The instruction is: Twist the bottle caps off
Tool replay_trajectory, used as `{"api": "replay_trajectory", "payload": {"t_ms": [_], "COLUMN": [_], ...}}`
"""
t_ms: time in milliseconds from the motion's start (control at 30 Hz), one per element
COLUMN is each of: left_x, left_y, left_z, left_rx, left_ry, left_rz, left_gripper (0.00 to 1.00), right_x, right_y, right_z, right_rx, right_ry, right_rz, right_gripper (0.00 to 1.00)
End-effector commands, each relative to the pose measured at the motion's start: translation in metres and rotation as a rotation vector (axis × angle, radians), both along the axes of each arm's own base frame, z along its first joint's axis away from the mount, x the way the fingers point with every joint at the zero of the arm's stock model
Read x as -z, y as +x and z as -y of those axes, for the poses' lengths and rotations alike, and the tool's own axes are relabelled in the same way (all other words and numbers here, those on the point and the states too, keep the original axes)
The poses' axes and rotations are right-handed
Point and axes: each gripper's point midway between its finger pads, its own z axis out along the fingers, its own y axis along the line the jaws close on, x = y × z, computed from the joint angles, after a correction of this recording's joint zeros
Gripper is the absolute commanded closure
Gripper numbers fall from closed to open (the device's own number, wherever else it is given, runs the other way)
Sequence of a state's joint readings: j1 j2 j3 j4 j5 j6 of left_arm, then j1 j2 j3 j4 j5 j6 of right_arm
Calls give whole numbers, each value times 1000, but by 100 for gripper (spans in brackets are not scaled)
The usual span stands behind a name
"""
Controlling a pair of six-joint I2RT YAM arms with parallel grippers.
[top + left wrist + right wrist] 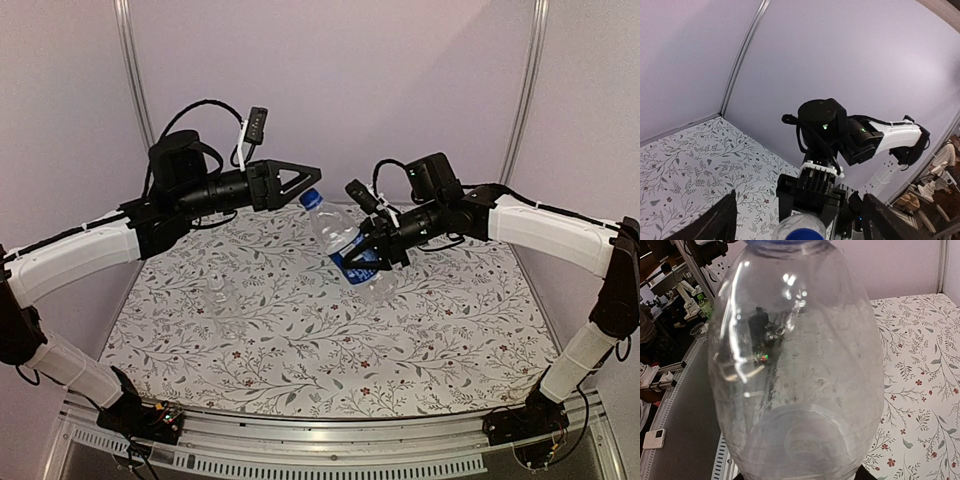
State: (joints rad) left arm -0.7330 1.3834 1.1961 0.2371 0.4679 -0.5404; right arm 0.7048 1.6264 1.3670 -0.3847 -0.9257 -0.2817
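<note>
The taller bottle (pixel 352 250), clear with a blue-and-white label, is held tilted above the table, neck pointing up and left. My right gripper (pixel 380 250) is shut on its body. In the right wrist view this bottle (pixel 800 365) fills about the middle half of the frame and hides the fingers. Its bright blue cap (pixel 311 199) sits on the neck. My left gripper (pixel 308 184) is open by the cap without touching it. From the left wrist, the blue cap (pixel 802 235) shows at the bottom edge between the spread fingers (pixel 720 220). The shorter, unlabelled bottle (pixel 218 296) stands on the table; its pale cap is hard to make out.
The table carries a floral-patterned cloth (pixel 330 350). Plain walls with metal corner posts (pixel 133 70) close in the back and sides. An aluminium rail (pixel 330 440) runs along the near edge between the two arm bases.
</note>
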Motion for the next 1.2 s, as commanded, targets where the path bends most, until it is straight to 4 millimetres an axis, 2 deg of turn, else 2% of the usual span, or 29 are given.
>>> {"api": "replay_trajectory", "payload": {"t_ms": [0,133,267,600,1000,1167], "left_x": [-15,-14,-15,-12,-8,-7], "left_y": [-32,-55,-62,-60,-59,-59], "left_z": [-2,0,2,10,12,12], "left_rx": [191,355,424,469,485,485], "left_ry": [-32,-50,-65,-77,-79,-78], "left_rz": [166,233,258,255,244,242], "left_gripper": [15,15,17,30,57,63], "right_x": [-22,-28,-31,-37,-32,-31], "right_y": [-18,-30,-34,-41,-39,-38], "right_z": [3,5,6,7,7,7], "right_rx": [-90,-163,-182,-219,-207,-200], "right_ry": [72,112,123,147,136,132], "right_rz": [-2,-24,-32,-49,-49,-45], "right_gripper": [61,61,61,61,61,61]}}
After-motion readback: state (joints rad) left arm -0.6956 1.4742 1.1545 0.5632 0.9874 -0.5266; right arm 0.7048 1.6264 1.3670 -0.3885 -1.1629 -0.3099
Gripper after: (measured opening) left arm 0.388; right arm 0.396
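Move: The blue cap I want again sits just off my open left fingertips, about 2 cm back, 1 cm to the right and 3 cm below. The blue-labelled bottle carrying it is in my right hand, its middle 4 cm back, 8 cm right and 13 cm below my left hand. From my right hand the cap is some 11 cm up, 6 cm left and 2 cm forward. The clear bottle stands 19 cm left of my left hand, 3 cm back, 30 cm down. I bring my left hand back about 6 cm and a touch right to the cap, swinging it nearly 30 degrees clockwise so the fingers straddle the cap, then narrow them from wide open to roughly half that gap while the hand stays put. Meanwhile my right hand keeps its grip on the bottle, drawing it back 3.5 cm and up 2 cm with a slight counter-clockwise turn. ##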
